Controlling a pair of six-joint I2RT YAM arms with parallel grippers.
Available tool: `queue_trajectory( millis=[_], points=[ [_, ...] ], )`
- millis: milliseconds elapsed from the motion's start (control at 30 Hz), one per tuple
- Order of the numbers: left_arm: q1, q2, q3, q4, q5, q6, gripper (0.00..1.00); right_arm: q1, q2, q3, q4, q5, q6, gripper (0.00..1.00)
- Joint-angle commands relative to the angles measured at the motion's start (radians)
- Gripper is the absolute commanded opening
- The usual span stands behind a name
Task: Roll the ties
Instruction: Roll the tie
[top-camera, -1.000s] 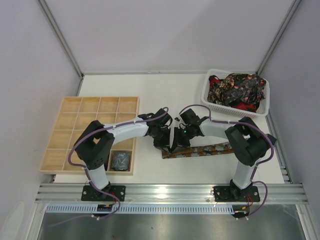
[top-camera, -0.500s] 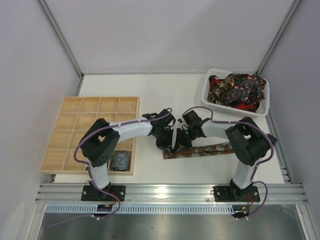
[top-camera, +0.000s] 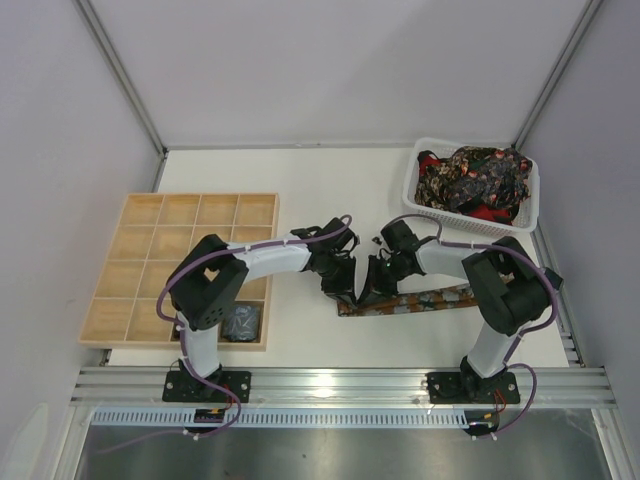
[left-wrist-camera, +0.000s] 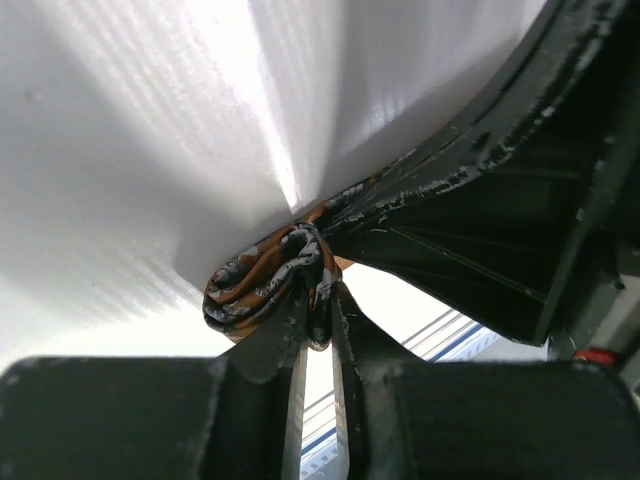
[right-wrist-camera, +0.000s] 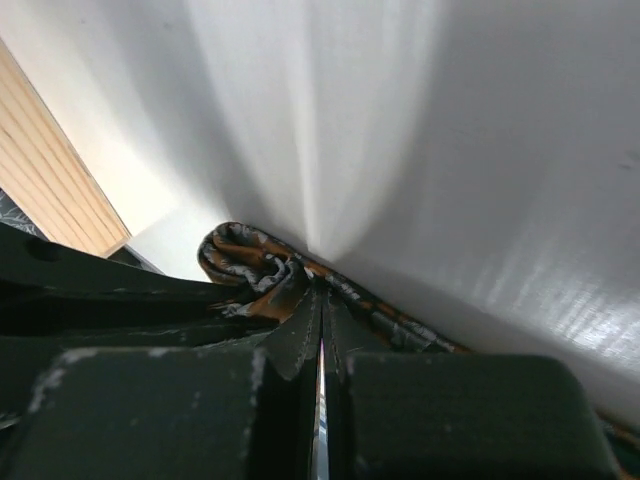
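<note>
A brown patterned tie (top-camera: 425, 299) lies flat across the table in front of the right arm. Its left end is wound into a small roll (left-wrist-camera: 250, 288), which also shows in the right wrist view (right-wrist-camera: 240, 258). My left gripper (top-camera: 346, 287) meets the roll from the left. In the left wrist view, the left gripper (left-wrist-camera: 318, 305) is shut on a fold of the tie at the roll's edge. My right gripper (top-camera: 375, 288) faces it from the right. In its own view, the right gripper (right-wrist-camera: 322, 300) is shut, with its tips pressed against the roll where the flat length leaves it.
A white mesh basket (top-camera: 418, 205) at the back right holds a heap of more ties (top-camera: 470, 180). A pale wooden grid tray (top-camera: 180, 215) lies on the left. A dark coiled tie (top-camera: 242, 322) sits in the tray's near right cell.
Both grippers have shifted a little to the right with the rolled end. The flat stretch of tie has grown shorter. The left jaws have eased slightly.
</note>
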Motion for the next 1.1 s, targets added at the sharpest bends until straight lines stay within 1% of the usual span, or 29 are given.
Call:
queue_trajectory(
  millis=[0, 67, 100, 167, 200, 233, 300, 400, 467, 733, 1067],
  points=[
    [-0.013, 0.036, 0.014, 0.025, -0.024, 0.007, 0.20, -0.007, 0.016, -0.020, 0.005, 0.026, -0.018, 0.00],
    [-0.013, 0.037, 0.014, 0.029, -0.017, 0.012, 0.21, -0.007, 0.028, -0.040, 0.020, 0.025, -0.018, 0.00],
    [-0.013, 0.037, 0.014, 0.037, -0.014, 0.013, 0.27, -0.009, 0.030, -0.045, 0.025, 0.026, -0.017, 0.00],
    [-0.015, 0.030, 0.009, 0.052, -0.008, 0.016, 0.35, -0.012, 0.033, -0.055, 0.034, 0.026, -0.012, 0.00],
    [-0.015, 0.027, 0.005, 0.063, -0.007, 0.016, 0.43, -0.010, 0.033, -0.058, 0.040, 0.023, -0.009, 0.00],
    [-0.015, 0.024, 0.003, 0.066, -0.008, 0.018, 0.48, -0.012, 0.030, -0.060, 0.043, 0.019, -0.005, 0.00],
    [-0.015, 0.013, -0.012, 0.086, -0.007, 0.021, 0.56, -0.013, 0.027, -0.054, 0.040, 0.014, -0.003, 0.00],
    [-0.015, -0.018, -0.056, 0.149, 0.012, 0.016, 0.59, -0.036, 0.010, -0.049, 0.037, -0.021, 0.012, 0.00],
    [-0.016, -0.035, -0.078, 0.186, 0.035, 0.013, 0.60, -0.058, -0.009, -0.040, 0.025, -0.043, 0.014, 0.00],
    [-0.015, -0.058, -0.104, 0.218, 0.044, 0.021, 0.59, -0.098, -0.064, 0.043, -0.082, -0.089, -0.026, 0.00],
    [-0.016, -0.084, -0.103, 0.263, 0.067, 0.015, 0.61, -0.111, -0.108, 0.015, -0.082, -0.115, -0.031, 0.00]
  ],
)
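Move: Between the left hand's nearly shut fingertips is the tie's rolled end, its middle about 1 cm to their left, level front to back and 1 cm below; from the right hand it lies some 5 cm left, about level. The unrolled strip trails off, its middle roughly 21 cm to the left hand's right, level front to back. The grey roll in the tray is some 26 cm left of the left hand and 4 cm back. Letting go of the tie's rolled end, the left fingers spread to over half open while that hand eases about 2 cm right and a centimetre up, tilting its fingers some 10 degrees flatter towards the right. The right hand, fingers kept shut beside the roll, holds nearly still, then slides just under 2 cm right and rises about 2.5 cm off the strip, edging forward. ##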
